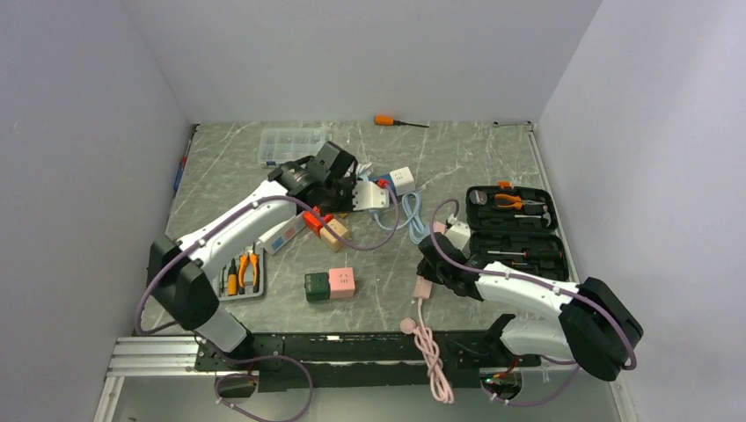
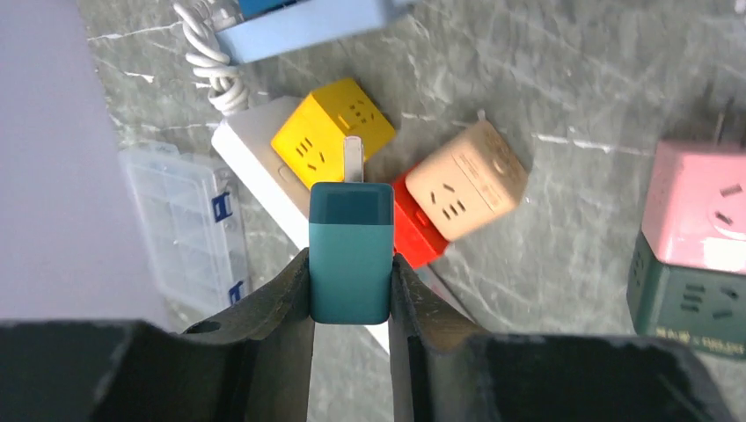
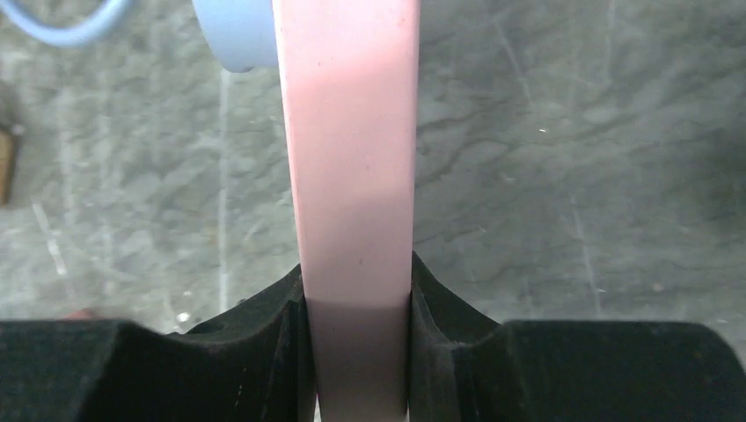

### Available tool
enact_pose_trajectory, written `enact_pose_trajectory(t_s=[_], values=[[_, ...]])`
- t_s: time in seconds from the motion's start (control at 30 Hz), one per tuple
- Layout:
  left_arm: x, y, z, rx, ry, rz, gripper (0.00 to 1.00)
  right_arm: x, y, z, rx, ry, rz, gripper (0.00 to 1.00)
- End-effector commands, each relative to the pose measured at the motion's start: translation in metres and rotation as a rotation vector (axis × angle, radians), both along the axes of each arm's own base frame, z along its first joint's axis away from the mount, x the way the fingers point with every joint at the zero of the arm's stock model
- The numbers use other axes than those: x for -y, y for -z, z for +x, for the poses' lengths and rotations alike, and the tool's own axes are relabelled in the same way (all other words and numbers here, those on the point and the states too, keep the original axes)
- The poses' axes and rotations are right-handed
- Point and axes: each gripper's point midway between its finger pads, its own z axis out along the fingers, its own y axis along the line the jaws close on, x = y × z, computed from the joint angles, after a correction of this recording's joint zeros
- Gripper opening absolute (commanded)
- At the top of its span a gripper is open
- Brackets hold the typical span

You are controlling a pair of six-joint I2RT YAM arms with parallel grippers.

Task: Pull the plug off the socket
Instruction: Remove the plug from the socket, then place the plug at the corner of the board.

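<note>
In the left wrist view my left gripper (image 2: 350,264) is shut on a teal plug (image 2: 350,237). Its bare metal prong (image 2: 353,158) points away from me and sits in nothing, hanging above a yellow cube socket (image 2: 332,132). From above, the left gripper (image 1: 355,197) hovers over the cluster of sockets at the table's middle back. My right gripper (image 3: 356,277) is shut on a long pink socket strip (image 3: 352,149), which runs straight out between the fingers. In the top view the right gripper (image 1: 429,262) holds this pink strip (image 1: 423,287) low over the table.
Below the left gripper lie a tan cube (image 2: 466,180), a red block (image 2: 420,233), a white strip (image 2: 255,163), a clear parts box (image 2: 180,220) and side-by-side pink (image 2: 699,211) and green (image 2: 686,299) cubes. An open black tool case (image 1: 515,230) sits right; the pink cable (image 1: 431,352) trails to the near edge.
</note>
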Motion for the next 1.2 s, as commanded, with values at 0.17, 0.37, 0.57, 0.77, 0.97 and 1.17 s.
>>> enact_pose_trajectory(t_s=[0.17,0.37,0.57,0.77,0.97,1.17], values=[[-0.014,-0.014,-0.048,0.035,0.081,0.138,0.0,0.027,0.007,-0.007,-0.05,0.045,-0.145,0.0],[0.006,-0.033,-0.074,-0.025,0.183,0.001,0.0,0.011,-0.008,0.001,-0.015,-0.011,-0.101,0.0],[0.027,-0.04,-0.115,-0.058,0.356,-0.075,0.0,-0.011,-0.025,0.013,0.015,-0.062,-0.043,0.0],[0.064,-0.036,-0.156,-0.082,0.506,-0.106,0.0,-0.038,-0.036,0.024,0.025,-0.104,0.029,0.0],[0.086,-0.008,-0.165,-0.07,0.515,-0.066,0.0,-0.039,-0.04,0.029,0.033,-0.098,0.023,0.0],[0.072,0.071,-0.157,-0.174,0.392,0.06,0.0,-0.019,-0.041,0.015,0.047,-0.065,0.037,0.0]])
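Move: My left hand holds the teal plug, already off the pink strip. The bare patch I take it to is about 16 cm back, 9 to the right and 18 below. The pink cube, beside that patch, is roughly 14 cm straight back and 16 down; the wood cube is about 16 cm right below my hand; the pink strip's middle is 10 back, 19 right. From my right hand, the patch lies some 6 cm back, 10 left and 3 below. I swing the plug back about 17 cm and some 7 to the right, away from the yellow and red blocks towards the gap between pink cube and strip. I rise around 4 cm on the way, then sink 7 or so at the end, turning clockwise nearly 30 degrees with the grip kept. My right hand keeps hold of the strip, easing slightly right, then about 3 cm left and a little up. ##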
